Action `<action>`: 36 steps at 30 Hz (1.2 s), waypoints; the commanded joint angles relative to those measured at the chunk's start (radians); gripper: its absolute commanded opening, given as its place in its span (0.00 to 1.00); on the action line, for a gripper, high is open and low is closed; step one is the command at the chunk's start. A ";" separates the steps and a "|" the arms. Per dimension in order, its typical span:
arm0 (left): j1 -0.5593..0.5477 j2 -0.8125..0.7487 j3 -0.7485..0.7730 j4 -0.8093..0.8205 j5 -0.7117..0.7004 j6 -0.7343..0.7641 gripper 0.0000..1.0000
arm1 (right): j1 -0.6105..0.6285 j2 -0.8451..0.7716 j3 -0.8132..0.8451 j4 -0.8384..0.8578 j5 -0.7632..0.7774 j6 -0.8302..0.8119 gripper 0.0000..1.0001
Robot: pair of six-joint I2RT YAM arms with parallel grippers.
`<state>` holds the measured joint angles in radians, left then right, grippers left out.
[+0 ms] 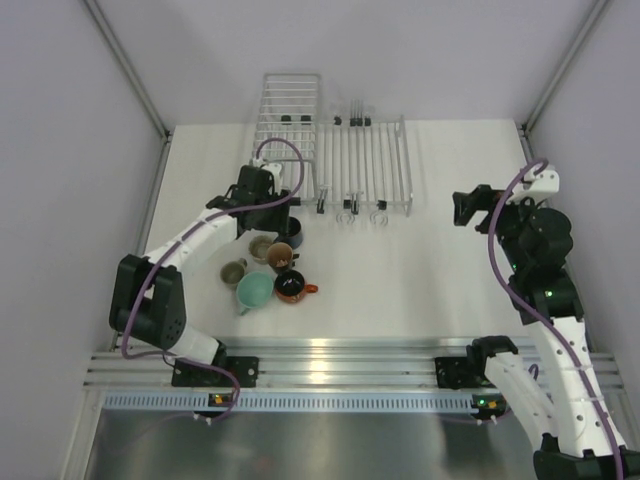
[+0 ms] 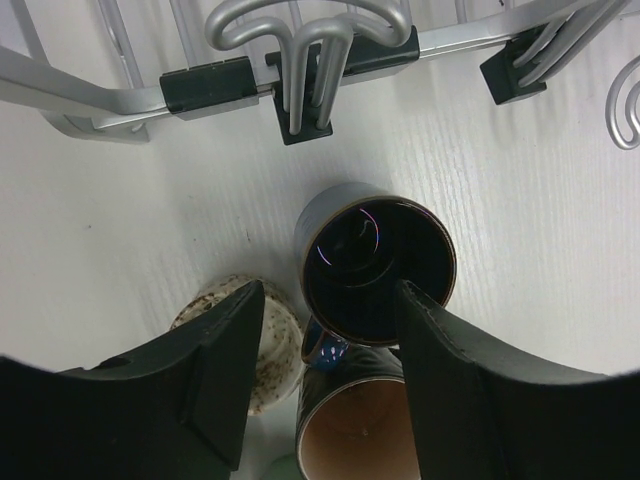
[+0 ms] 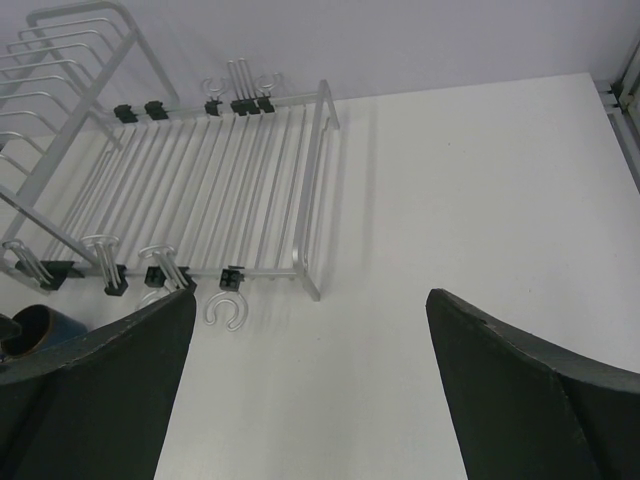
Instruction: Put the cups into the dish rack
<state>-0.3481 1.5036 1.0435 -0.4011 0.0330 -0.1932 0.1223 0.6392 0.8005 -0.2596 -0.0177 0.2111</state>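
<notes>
Six cups stand clustered left of centre: dark blue [image 1: 291,233], beige [image 1: 261,247], brown [image 1: 281,255], olive-grey [image 1: 233,272], mint-teal [image 1: 254,291] and orange-red [image 1: 291,287]. My left gripper [image 1: 277,217] hangs over the cluster's far end, open. In the left wrist view my left gripper [image 2: 330,295] has its fingers either side of the handle of the dark blue cup [image 2: 378,268], with gaps on both sides. The brown cup [image 2: 355,430] and beige cup [image 2: 272,345] lie just below. The dish rack [image 1: 362,165] holds no cups. My right gripper [image 1: 470,207] is open over bare table, right of the rack [image 3: 200,190].
A taller wire basket [image 1: 288,118] stands at the back left, touching the rack. Silver hooks [image 1: 347,216] hang along the rack's near rim [image 2: 120,95]. Grey walls close in the table on three sides, and a metal rail [image 1: 330,362] carries both arm bases.
</notes>
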 commanded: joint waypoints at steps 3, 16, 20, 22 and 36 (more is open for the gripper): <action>0.003 0.041 0.053 0.050 -0.022 -0.012 0.55 | 0.011 -0.023 0.011 0.017 -0.011 0.004 0.99; 0.001 0.053 0.039 0.048 -0.042 -0.015 0.35 | 0.013 -0.018 0.006 0.019 -0.010 0.005 0.99; 0.001 0.055 0.033 0.045 -0.039 -0.014 0.29 | 0.011 -0.022 0.006 0.016 -0.010 0.005 0.99; 0.000 0.053 0.029 0.042 -0.038 -0.017 0.26 | 0.011 -0.023 0.005 0.017 -0.010 0.007 0.99; -0.029 0.007 0.007 0.022 -0.051 -0.012 0.00 | 0.013 -0.033 0.002 0.017 -0.008 0.005 0.99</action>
<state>-0.3656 1.5600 1.0573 -0.3927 -0.0246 -0.2066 0.1223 0.6155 0.7986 -0.2600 -0.0208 0.2123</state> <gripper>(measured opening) 0.094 0.993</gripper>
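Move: The left hand, tipped forward and half open, straddles the left wall of the dark blue cup. The cup's middle is about 4 cm to the hand's right, level fore and aft, and 6 cm below. The speckled cup is some 4 cm back and 4 cm left, the brown cup 7 cm back and 2 cm right; the dish rack's middle lies about 19 cm ahead, 14 cm right. From the right hand, the dark blue cup is roughly 7 cm ahead, 36 cm left and 26 cm lower. Down about 1.5 cm and slightly forward, the left hand eases onto the dark blue cup's left rim, then stays there, hardly turning, while its fingers close steadily from a bit over half open to nearly shut. The right finger goes inside the cup's mouth, the left outside beside the speckled cup, so they end pinching the wall between them. ##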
